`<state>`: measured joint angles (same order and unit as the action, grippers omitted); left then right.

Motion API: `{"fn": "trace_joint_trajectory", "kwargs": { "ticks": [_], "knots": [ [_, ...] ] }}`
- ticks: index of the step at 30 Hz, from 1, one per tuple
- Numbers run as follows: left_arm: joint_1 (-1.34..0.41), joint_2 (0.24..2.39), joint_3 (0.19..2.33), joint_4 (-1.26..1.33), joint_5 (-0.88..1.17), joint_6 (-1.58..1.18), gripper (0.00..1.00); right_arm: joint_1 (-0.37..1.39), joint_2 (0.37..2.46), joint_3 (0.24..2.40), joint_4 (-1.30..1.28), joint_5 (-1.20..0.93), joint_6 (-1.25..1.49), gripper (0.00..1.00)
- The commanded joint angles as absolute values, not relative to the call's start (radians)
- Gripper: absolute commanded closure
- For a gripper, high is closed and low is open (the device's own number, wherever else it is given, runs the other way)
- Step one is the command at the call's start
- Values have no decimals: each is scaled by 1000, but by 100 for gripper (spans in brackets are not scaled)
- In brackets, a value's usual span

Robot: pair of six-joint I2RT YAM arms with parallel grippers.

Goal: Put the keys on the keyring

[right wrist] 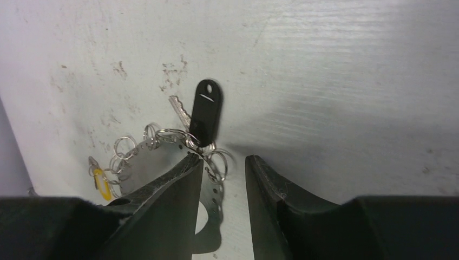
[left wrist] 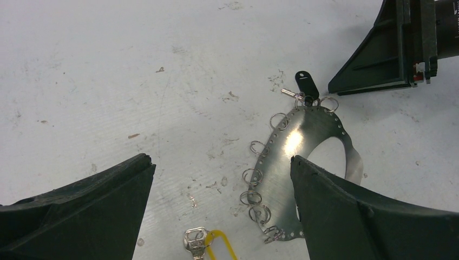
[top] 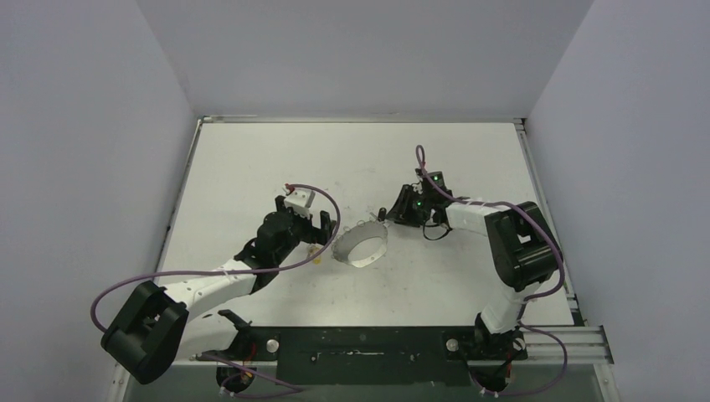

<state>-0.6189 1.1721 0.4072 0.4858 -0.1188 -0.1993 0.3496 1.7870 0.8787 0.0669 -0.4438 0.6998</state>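
Observation:
The keyring (left wrist: 303,135) is a silvery metal band bent into a loop, with small wire rings along its edge; it lies mid-table (top: 362,243). The black-headed key (right wrist: 205,111) rests at the band's far edge, its lower end among the small rings there. The yellow-headed key (left wrist: 219,246) lies loose on the table beside the band's near end. My left gripper (left wrist: 220,159) hovers wide open over that yellow key and the row of rings. My right gripper (right wrist: 224,158) is narrowed but open, just to the right of the band's edge and the black-headed key; a gap shows beside its right finger.
The white tabletop (top: 251,167) is scuffed and speckled with small marks. Grey walls close it in on the left, right and back. The arm bases and a black mounting bar (top: 360,347) run along the near edge. Purple cables (top: 126,285) loop off both arms.

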Motion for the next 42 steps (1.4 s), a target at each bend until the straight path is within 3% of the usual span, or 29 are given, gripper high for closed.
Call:
{"fn": "trace_joint_trajectory", "kwargs": {
  "ticks": [1,13,20,27,42],
  "knots": [
    [-613,1155,428,484,-107,-199,3,343,1722,865,-65,-341,652,63],
    [-614,1156,486,364,-170,-225,3,360,1810,855,42,-478,753,79],
    [-614,1150,483,368,-182,-222,3,370,1841,871,83,-514,790,83],
    [-613,1150,480,373,-183,-222,3,369,1832,890,66,-522,758,100],
    [-615,1061,356,591,-45,-82,6,444,1615,997,-87,-560,350,100]
  ]
}}
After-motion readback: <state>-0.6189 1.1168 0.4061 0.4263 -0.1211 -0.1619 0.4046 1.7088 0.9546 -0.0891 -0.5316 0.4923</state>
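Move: The small ring at the far-right corner of the grey plate lies almost at the right fingertips, about 2 cm to their left, 1 cm back and 2 cm below. The black fob is some 3 cm left and 1 cm ahead; the plate's middle is about 8 cm left and 6 cm back, both on the table. From the left hand, that ring is roughly 15 cm right, 2 cm ahead and 10 cm down. The right fingers edge back and left, close on the plate's corner ring, then lift it about 4 cm. ##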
